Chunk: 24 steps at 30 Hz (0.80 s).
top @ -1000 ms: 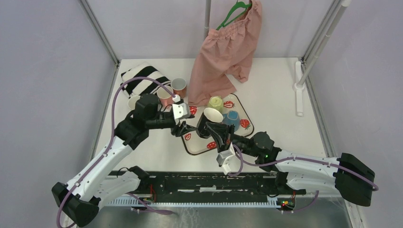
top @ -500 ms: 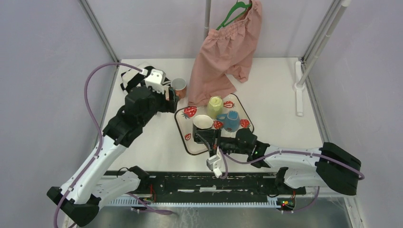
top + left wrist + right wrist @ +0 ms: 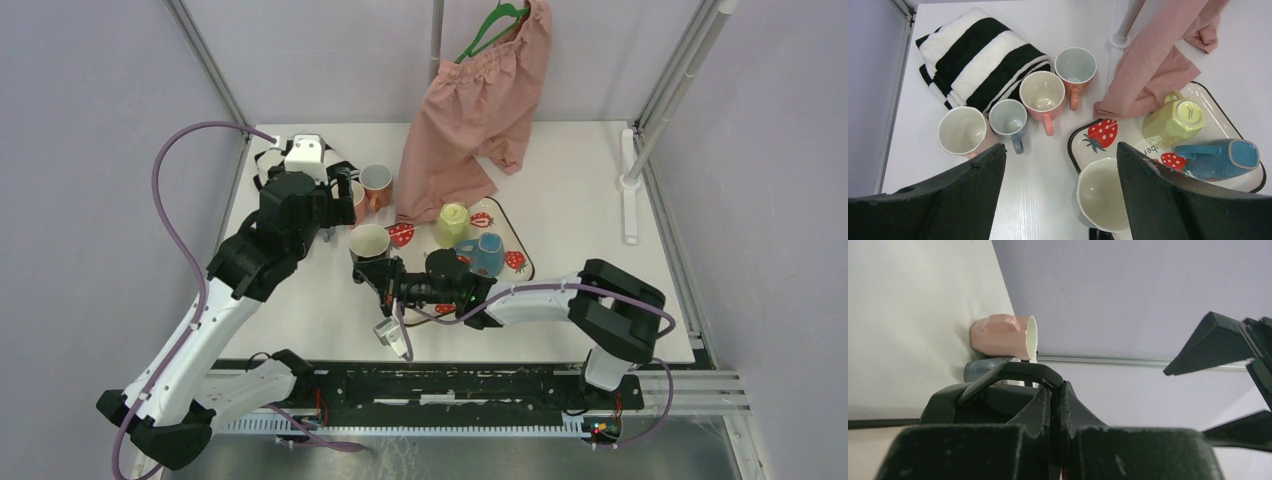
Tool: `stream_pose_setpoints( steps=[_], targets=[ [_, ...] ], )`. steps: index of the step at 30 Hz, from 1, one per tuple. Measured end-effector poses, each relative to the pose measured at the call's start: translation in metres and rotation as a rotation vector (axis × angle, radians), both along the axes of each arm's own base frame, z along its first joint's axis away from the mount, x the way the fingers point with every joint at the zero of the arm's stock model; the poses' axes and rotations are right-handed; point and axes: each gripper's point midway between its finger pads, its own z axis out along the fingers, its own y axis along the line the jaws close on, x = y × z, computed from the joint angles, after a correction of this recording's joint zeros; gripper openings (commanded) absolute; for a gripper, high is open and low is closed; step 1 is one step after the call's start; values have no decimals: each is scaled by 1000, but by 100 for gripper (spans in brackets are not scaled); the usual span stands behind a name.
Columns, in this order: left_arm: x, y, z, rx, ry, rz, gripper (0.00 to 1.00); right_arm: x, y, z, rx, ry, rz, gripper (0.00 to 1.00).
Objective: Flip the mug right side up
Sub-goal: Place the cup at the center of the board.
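Note:
A black mug with a cream inside [image 3: 369,243] is upright with its mouth facing up, just off the left edge of the strawberry tray [image 3: 520,240]. My right gripper [image 3: 386,272] reaches in from the right and is shut on the mug's handle [image 3: 1018,371]. The mug's base is clear of the table. In the left wrist view the same mug [image 3: 1100,195] lies below my left gripper [image 3: 1059,150]. That left gripper [image 3: 335,205] hangs open and empty above the back-left mugs.
On the tray [image 3: 1070,145] a yellow-green mug [image 3: 1173,120] and a blue mug [image 3: 1218,159] stand upside down. Several upright mugs [image 3: 1042,94] cluster beside a striped towel [image 3: 973,55]. Pink shorts [image 3: 480,100] hang at the back.
My left gripper let go near the mug, opened wide and drew back up to the rear left. My right gripper carried the mug leftward off the tray, its mouth turning from tilted to upward.

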Motion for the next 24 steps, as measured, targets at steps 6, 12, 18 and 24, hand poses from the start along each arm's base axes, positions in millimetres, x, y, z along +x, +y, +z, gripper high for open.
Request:
stream_pose_setpoints(
  steps=[6,12,18,24],
  targets=[
    [-3,3,-5,11,19,8,88,6,36,-18,-18,-31,24,0],
    [-8,6,-3,11,17,10,88,13,66,-34,-40,-66,48,0],
    [-10,8,-5,19,28,9,89,21,89,-45,-54,-103,68,0],
    [-12,12,-6,26,30,20,89,27,107,-60,-74,-125,82,0]
  ],
)
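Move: The right hand already holds the black mug, mouth up. The free table spot beside the tray lies about 16 cm to its left, 5 cm ahead and 14 cm below. The grey mug stands roughly 15 cm left and 13 ahead, the end pink mug 23 left and 10 ahead, and the middle pink mug 8 left and 16 ahead. From the idle left hand, that spot is some 9 cm left, 9 back and 28 below. Still pinching the black mug, the right hand sweeps about 11 cm left, sinking 6 cm, towards the grey mug. ##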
